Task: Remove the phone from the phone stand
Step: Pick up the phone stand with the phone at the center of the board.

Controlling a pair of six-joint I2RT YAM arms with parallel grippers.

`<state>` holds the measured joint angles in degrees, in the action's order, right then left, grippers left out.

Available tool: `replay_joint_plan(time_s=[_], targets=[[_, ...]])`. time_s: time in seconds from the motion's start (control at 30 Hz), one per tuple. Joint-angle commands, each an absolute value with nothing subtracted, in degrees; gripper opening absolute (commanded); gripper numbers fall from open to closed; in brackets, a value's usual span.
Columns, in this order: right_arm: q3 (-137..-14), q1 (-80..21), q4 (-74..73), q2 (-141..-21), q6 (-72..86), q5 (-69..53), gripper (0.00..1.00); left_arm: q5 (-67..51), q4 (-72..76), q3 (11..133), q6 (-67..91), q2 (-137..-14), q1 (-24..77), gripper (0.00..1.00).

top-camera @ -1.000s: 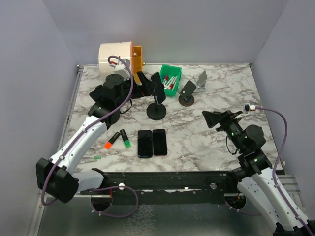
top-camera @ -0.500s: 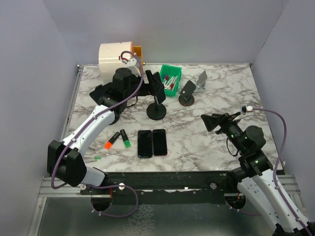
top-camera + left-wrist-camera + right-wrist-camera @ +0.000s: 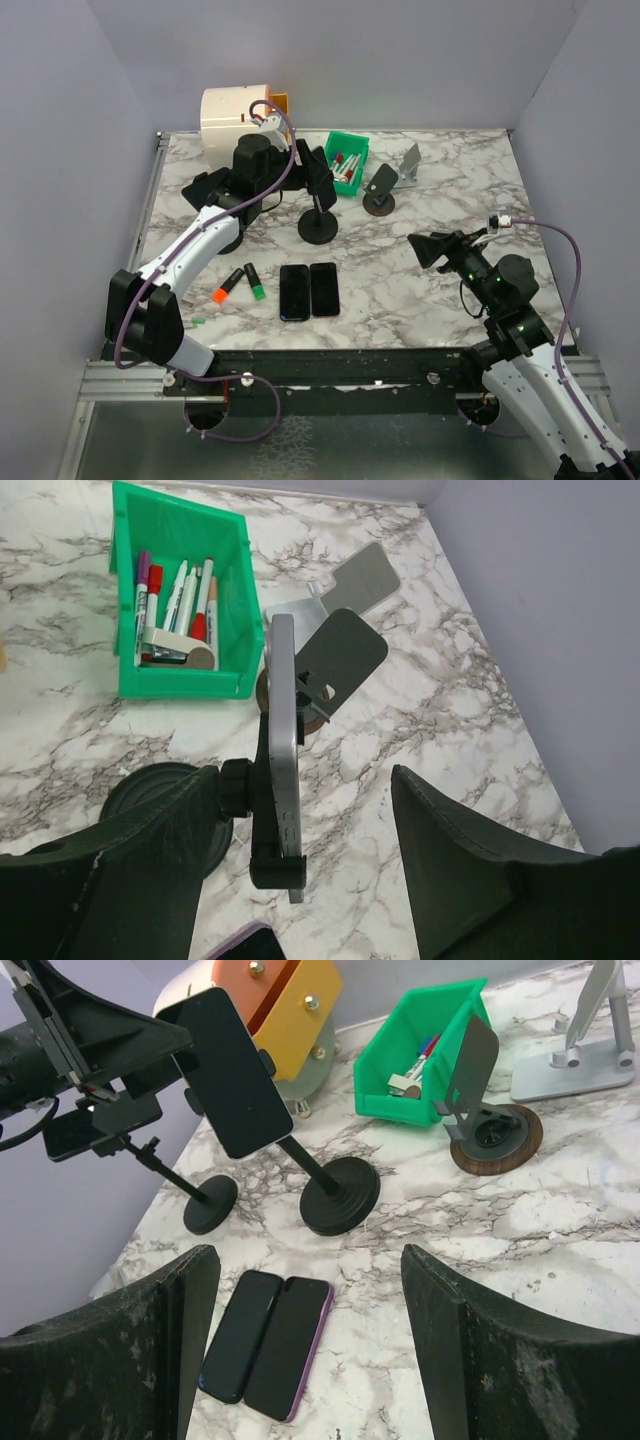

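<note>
A dark phone (image 3: 235,1070) sits clamped on a black phone stand (image 3: 340,1195) with a round base (image 3: 318,227). In the left wrist view I see the phone (image 3: 283,730) edge-on, with the stand's clamp (image 3: 268,820) behind it. My left gripper (image 3: 300,865) is open and straddles the phone. One finger is beside the clamp's knob, and the other stands clear of the screen side. From above, the left gripper (image 3: 308,165) is at the phone (image 3: 322,176). My right gripper (image 3: 430,245) hangs open over the right of the table, holding nothing.
Two phones (image 3: 308,290) lie flat side by side near the front. A green bin of markers (image 3: 347,162), a round-based stand (image 3: 380,187) and a silver stand (image 3: 410,162) are behind. A slim second stand (image 3: 210,1203) is left. Two markers (image 3: 240,284) lie front left.
The left arm has reached further in towards the phone on the stand, and its jaws have narrowed around it. The right arm has barely moved.
</note>
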<state>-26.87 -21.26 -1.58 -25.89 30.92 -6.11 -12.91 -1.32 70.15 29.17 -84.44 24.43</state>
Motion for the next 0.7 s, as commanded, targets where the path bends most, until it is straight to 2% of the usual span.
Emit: replay_joint_plan(time_s=[0.0, 0.3, 0.67], targets=[[-26.2, -21.1, -2.9, -26.1, 29.8, -6.2, 0.78, -16.7, 3.2, 71.1, 30.1, -85.9, 23.9, 0.67], [-26.3, -21.0, -2.9, -26.6, 29.7, -6.0, 0.77, -19.2, 6.2, 69.8, 32.1, -86.8, 22.6, 0.52], [-26.2, -21.0, -2.9, -27.0, 29.6, -5.6, 0.77, -20.4, 7.2, 69.6, 33.3, -88.1, 21.9, 0.41]])
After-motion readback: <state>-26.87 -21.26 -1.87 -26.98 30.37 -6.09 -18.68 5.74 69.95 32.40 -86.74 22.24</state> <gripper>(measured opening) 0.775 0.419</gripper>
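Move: The phone still on the black round-base stand lies just beyond the left fingertips, about 2 cm ahead, 2 cm to the right and 3 cm lower, with the open fingers on either side of it. The green marker box is some 20 cm ahead, 10 cm right and 19 cm below; the small wood-base stand 7 cm ahead, 18 cm right, 17 cm below. From the right hand, the phone is roughly 17 cm ahead, 20 cm left and 1 cm lower. The left fingers go on closing around the upright phone, one on its screen side and the other on the holder side behind, from about three-quarters open to a little under half, with the screen-side finger still clear of the glass. Meanwhile the hand eases about 1 cm forward with a slight drift to the right, then rises about 1 cm while rolling some 5 degrees, its left side dipping; whether the holder-side finger already touches can't be seen. ##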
